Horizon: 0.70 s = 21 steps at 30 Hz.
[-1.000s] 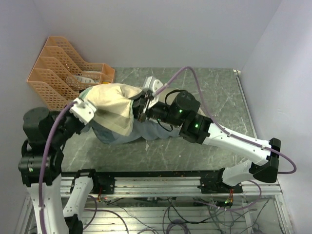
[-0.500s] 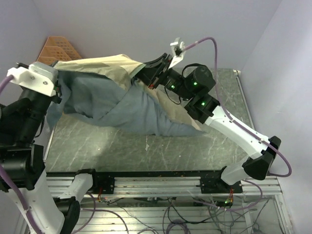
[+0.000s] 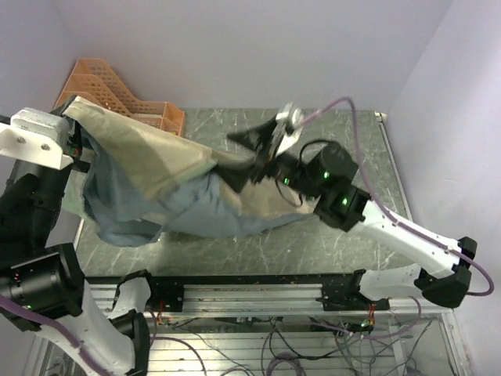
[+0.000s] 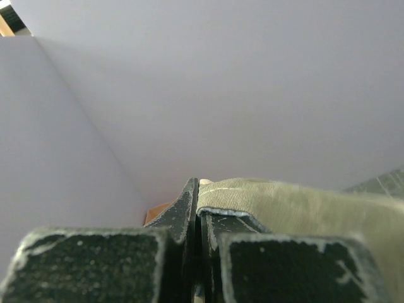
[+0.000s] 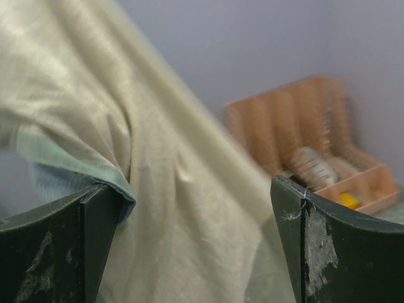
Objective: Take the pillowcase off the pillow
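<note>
The pillowcase [image 3: 164,180], blue-grey with olive and cream-tan panels, hangs from the upper left and sags down to the table in the middle. My left gripper [image 3: 72,131] is raised high at the left and shut on an olive hem of the pillowcase [image 4: 303,202]; the left wrist view shows the jaws [image 4: 199,189] pinched together on it. My right gripper [image 3: 252,154] is open beside the cloth's right end. In its wrist view the fingers [image 5: 189,186] stand wide apart with cream cloth [image 5: 177,240] behind them. The off-white pillow does not show.
An orange slotted file rack [image 3: 117,90] stands at the back left behind the hanging cloth, and also shows in the right wrist view [image 5: 303,132]. The marbled table [image 3: 352,133] is walled at the back and on both sides.
Both arms lifted the cloth off the table. Since half a second ago the right gripper has dropped lower and stands open, and the cloth's right end has slumped down. The left gripper stays high.
</note>
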Available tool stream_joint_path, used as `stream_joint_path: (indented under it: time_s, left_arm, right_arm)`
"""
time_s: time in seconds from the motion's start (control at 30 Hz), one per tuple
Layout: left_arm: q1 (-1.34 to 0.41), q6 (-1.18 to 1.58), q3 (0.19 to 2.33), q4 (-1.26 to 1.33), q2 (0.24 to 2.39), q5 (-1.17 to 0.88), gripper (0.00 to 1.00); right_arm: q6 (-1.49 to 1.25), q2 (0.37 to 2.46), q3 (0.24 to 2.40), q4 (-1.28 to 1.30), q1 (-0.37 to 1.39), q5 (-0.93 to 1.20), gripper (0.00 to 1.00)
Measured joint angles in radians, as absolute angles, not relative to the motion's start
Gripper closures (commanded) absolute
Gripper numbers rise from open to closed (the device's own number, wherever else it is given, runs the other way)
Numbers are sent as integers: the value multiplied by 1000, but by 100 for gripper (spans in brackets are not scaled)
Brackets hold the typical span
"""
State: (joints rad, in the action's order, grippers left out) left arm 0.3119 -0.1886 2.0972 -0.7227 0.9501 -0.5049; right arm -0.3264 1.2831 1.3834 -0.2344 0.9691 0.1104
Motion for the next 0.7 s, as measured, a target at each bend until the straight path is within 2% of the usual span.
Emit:
stream_joint_path:
  time_s: [0.1, 0.33, 0.53, 0.7]
  left_arm:
    - [411, -119, 2092, -676, 928, -614, 93]
    - [589, 7, 2079, -546, 879, -817, 93]
    - [662, 56, 2083, -520, 888, -883, 93]
    - [747, 110, 2041, -472, 892, -937, 93]
  right_arm:
    - [-224, 1216, 1269, -234, 1105, 107, 0]
    - [-123, 1083, 1064, -220, 1154, 118, 0]
    - [-51, 965, 951, -224, 1311, 49, 0]
    - [47, 992, 915, -249, 1460, -86, 0]
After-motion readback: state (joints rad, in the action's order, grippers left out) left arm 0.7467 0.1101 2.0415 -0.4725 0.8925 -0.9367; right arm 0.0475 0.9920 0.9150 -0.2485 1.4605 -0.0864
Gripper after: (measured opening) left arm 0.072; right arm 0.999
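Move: Beside the right hand, already wide open, the pillowcase's pale green hem lies about 7 cm to the left and 5 cm back, roughly level. The corner held by the left hand is some 33 cm left of the right hand, 6 cm farther out and higher; the blue-grey cloth sags 24 cm left and 12 cm back, the case's trailing end 15 cm right and 10 cm back, both well below. From the left hand, that hem is about 27 cm right, 8 cm back and lower. Drawing back some 16 cm and down about 12 cm beside the draped pillowcase, the right hand keeps its fingers wide open and swings them to point more squarely left, across at the green hem. The left hand keeps its pinch on the raised corner, easing right about 4 cm and back 3 cm with a slight lift, then partly returning forward and left. ##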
